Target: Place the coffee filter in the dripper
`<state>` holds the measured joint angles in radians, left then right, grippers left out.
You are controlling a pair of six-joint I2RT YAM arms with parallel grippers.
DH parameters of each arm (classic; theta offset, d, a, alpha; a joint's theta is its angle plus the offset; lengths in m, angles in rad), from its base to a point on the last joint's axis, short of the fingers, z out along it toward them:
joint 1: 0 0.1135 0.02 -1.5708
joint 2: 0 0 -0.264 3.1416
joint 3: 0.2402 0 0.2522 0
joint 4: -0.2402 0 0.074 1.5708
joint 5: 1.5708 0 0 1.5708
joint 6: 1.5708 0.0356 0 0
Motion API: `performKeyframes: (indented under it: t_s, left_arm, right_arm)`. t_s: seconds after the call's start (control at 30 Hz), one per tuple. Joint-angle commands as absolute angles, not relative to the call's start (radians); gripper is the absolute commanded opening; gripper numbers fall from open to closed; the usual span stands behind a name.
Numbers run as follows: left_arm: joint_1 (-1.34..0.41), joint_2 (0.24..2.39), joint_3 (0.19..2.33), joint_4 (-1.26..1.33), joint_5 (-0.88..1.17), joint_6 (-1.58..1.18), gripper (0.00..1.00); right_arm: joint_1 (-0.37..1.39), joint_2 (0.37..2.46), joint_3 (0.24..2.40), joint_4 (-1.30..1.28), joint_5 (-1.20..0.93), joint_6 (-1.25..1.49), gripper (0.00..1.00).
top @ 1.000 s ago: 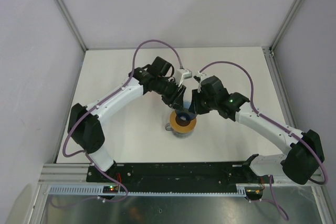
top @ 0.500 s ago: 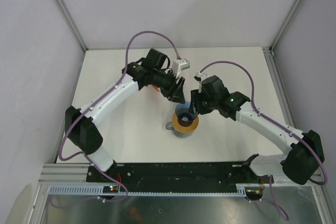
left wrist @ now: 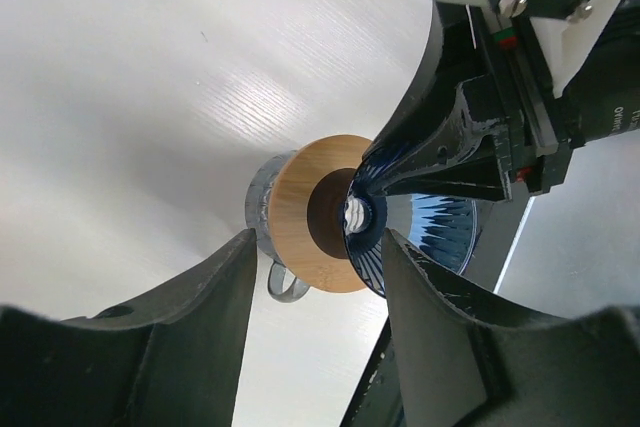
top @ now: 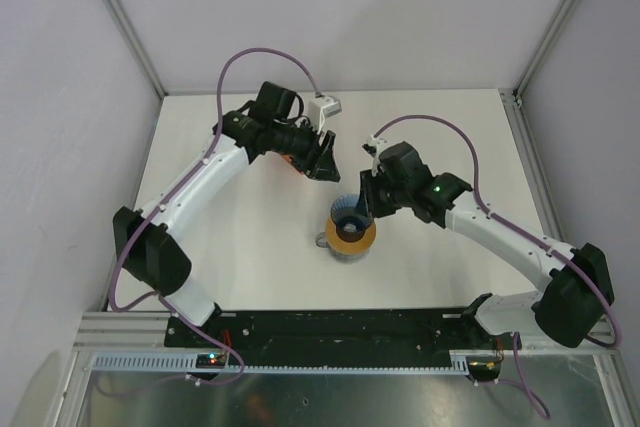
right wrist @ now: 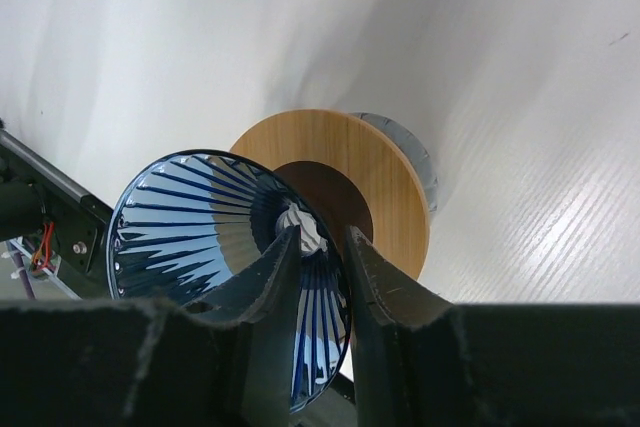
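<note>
The dripper [top: 346, 209], a blue ribbed cone, is mouth up over a grey cup [top: 350, 240] with a wooden ring top. My right gripper [top: 366, 209] is shut on the dripper [right wrist: 200, 212], with one finger inside the cone and the other outside its wall. My right gripper [right wrist: 322, 247] shows this grip close up. My left gripper [top: 324, 167] is open and holds nothing, up and to the left of the cup. In the left wrist view the dripper [left wrist: 425, 222] and wooden ring [left wrist: 300, 222] lie beyond my left gripper [left wrist: 320, 282]. The coffee filter is out of view.
A small orange object [top: 296, 162] peeks out under the left wrist. The cup's grey handle [left wrist: 282, 285] points to the left. White walls and metal posts enclose the table, and the arm bases stand along the near edge.
The left arm has drawn back up and to the left, away from the cup, and its jaws have widened. The right gripper stays at the cup with the dripper, which now shows more.
</note>
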<state>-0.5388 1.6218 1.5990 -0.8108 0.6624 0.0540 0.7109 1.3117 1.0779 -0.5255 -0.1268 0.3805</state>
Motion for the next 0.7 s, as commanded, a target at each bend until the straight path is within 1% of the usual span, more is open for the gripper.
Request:
performKeyframes:
  t_s: [0.0, 0.1, 0.3, 0.47, 0.6, 0.67]
  left_arm:
    - [-0.529, 1.573, 1.638, -0.806, 0.689, 0.074, 0.58]
    - [-0.520, 1.575, 1.641, -0.806, 0.685, 0.077, 0.58]
    - [-0.482, 1.596, 1.656, -0.807, 0.617, 0.097, 0.57]
    - [-0.442, 1.648, 1.698, -0.769, 0.479, 0.139, 0.57]
    - [-0.427, 1.695, 1.735, -0.739, 0.379, 0.235, 0.59]
    - [-0.422, 1.715, 1.740, -0.727, 0.359, 0.340, 0.61]
  right_arm:
    - [0.720, 1.327, 1.128, -0.493, -0.149, 0.371, 0.28]
    - [0.722, 1.332, 1.134, -0.497, -0.142, 0.369, 0.30]
    - [0.713, 1.296, 1.139, -0.511, -0.122, 0.350, 0.46]
    - [0.712, 1.220, 1.157, -0.493, -0.123, 0.307, 0.54]
    - [0.709, 1.158, 1.166, -0.474, -0.121, 0.254, 0.61]
    - [0.707, 1.135, 1.167, -0.476, -0.115, 0.229, 0.63]
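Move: The dripper sits in the wooden collar of the glass carafe, its rim between the right fingers; its middle is about 4 cm left of the right hand, 2 cm back and 3 cm below. The coffee filters in their orange box lie some 18 cm ahead of the empty left hand, 8 cm to its left and 18 cm below. From that hand the dripper is about 6 cm back, 7 cm right and 10 cm below, with the carafe under it. The dripper's rim comes free as the right fingers spread and, after a near standstill, the right hand lifts about 5 cm almost straight up, tipping slightly. Towards the coffee filters the left hand creeps off, then speeds up: about 8 cm forward and half as far left, keeping its height and open fingers, while the wrist swings some 10 degrees counter-clockwise and tilts a little. ##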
